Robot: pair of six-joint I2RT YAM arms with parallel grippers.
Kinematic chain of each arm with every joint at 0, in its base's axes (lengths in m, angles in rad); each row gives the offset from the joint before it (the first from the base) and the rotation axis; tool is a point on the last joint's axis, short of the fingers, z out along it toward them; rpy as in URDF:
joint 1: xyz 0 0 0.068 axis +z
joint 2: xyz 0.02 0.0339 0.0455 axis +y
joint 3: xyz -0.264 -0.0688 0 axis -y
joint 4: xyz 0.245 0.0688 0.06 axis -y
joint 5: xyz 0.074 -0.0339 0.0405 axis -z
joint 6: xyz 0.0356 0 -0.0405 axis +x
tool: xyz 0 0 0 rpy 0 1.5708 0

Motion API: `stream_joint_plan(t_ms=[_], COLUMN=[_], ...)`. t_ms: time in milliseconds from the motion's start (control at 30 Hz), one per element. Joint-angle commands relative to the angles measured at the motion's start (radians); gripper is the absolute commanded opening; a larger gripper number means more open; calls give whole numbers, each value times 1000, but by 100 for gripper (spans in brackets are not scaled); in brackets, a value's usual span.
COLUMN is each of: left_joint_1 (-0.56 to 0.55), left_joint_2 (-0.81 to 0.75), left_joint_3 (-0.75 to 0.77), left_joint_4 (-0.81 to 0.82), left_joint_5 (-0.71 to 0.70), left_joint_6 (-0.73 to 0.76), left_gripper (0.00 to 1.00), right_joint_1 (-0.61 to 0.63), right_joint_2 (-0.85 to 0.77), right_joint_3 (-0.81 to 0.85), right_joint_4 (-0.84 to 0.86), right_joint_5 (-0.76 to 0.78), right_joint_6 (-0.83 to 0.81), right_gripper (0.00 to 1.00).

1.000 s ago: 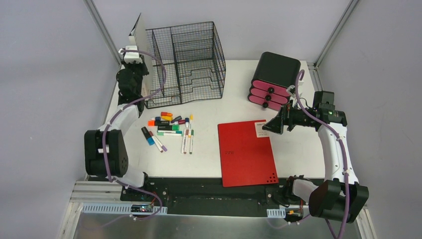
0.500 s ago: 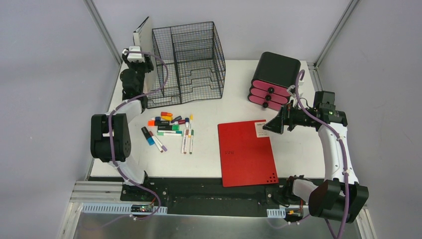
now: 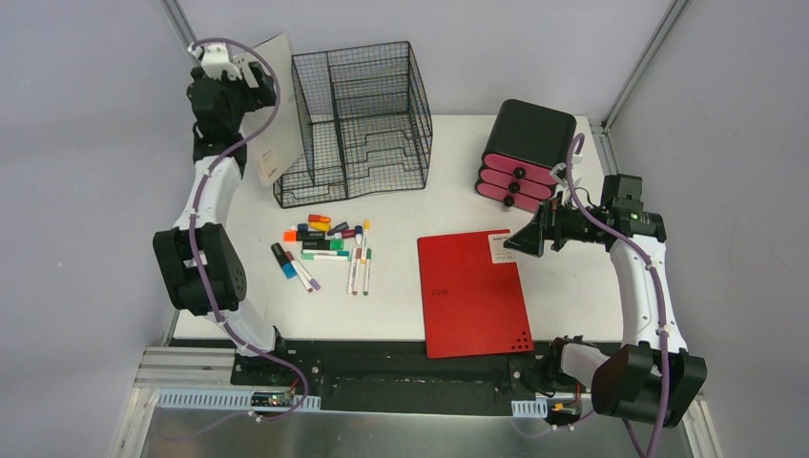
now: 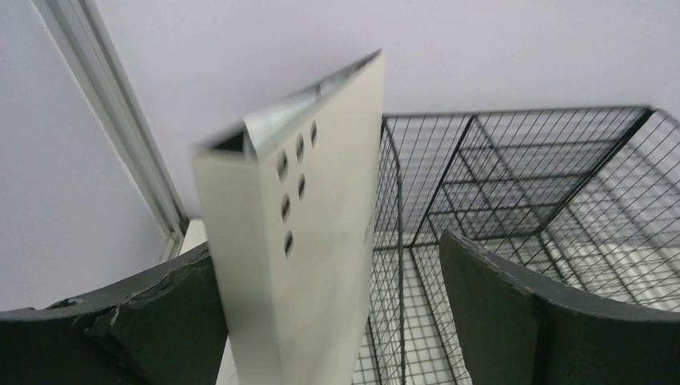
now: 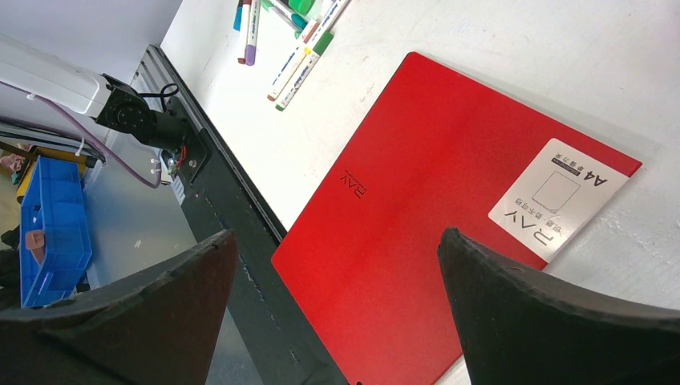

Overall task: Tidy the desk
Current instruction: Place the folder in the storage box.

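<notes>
The white desk [image 3: 572, 296] holds a red folder [image 3: 472, 291] at front centre and a heap of markers [image 3: 324, 243] to its left. A white punched folder [image 3: 277, 105] stands tilted on edge against the left side of the black wire-mesh organizer [image 3: 358, 114]. My left gripper [image 3: 243, 91] is raised at the back left and open. In the left wrist view the white folder [image 4: 313, 241] stands between the wide jaws, close by the left finger [image 4: 160, 321]. My right gripper [image 3: 510, 243] hangs open over the red folder's [image 5: 449, 184] labelled corner, with nothing in it.
A black box with pink drawers [image 3: 525, 157] sits at the back right, just behind the right arm. The markers [image 5: 297, 40] lie left of the red folder. The desk's black front strip [image 3: 401, 367] runs between the arm bases. Aluminium posts [image 3: 186, 38] frame the back corners.
The left gripper has opened and risen toward the back left. The white folder has tipped from upright to lean on the organizer. The right arm has not moved.
</notes>
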Motion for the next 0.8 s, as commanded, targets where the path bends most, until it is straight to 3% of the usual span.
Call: stream_joint_plan(t_ms=[0,533,600,767], left_joint_1=[6,64,64,62], left_joint_2=[1,178,198,227], left_joint_3=[197,535,578,650], left_joint_4=[-318,-644,-679,-751], left_joint_5=[134,228,215,181], left_joint_6=[-79,-134,-129,-76], left_gripper=[92,81,74,40], right_joint_1=[-7,-7,-7,-7], right_joint_2=[-11,-10,-9,-4], right_joint_3=[33,37,37,39], right_joint_4=[10,4,3,2], right_joint_5=[-13,-14,-13,-15], right_joint_6=[-17,-19,-20,-20], right_gripper=[99,99,99,99])
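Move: Just ahead of the open left hand stands the white folder in the storage box's leftmost slot, its spine facing the hand; its middle is about 5 cm forward, 2 cm right and 12 cm below. The middle of the wire storage box lies some 16 cm right, 4 cm forward and 17 cm below. The markers lie about 26 cm back, 9 cm right and 31 cm down. From the idle right hand the folder is roughly 28 cm forward, 49 cm left and 3 cm below. Rising first by some 5 cm, the left hand then sinks about 6 cm to just under its starting height, easing 1–2 cm forward over the upper end of the folder's spine. It tips nose-down about 20 degrees, with a smaller roll that lowers its left side and a slight clockwise turn, and late on the fingers close to about half open, one either side of the folder; a firm pinch can't be seen. ##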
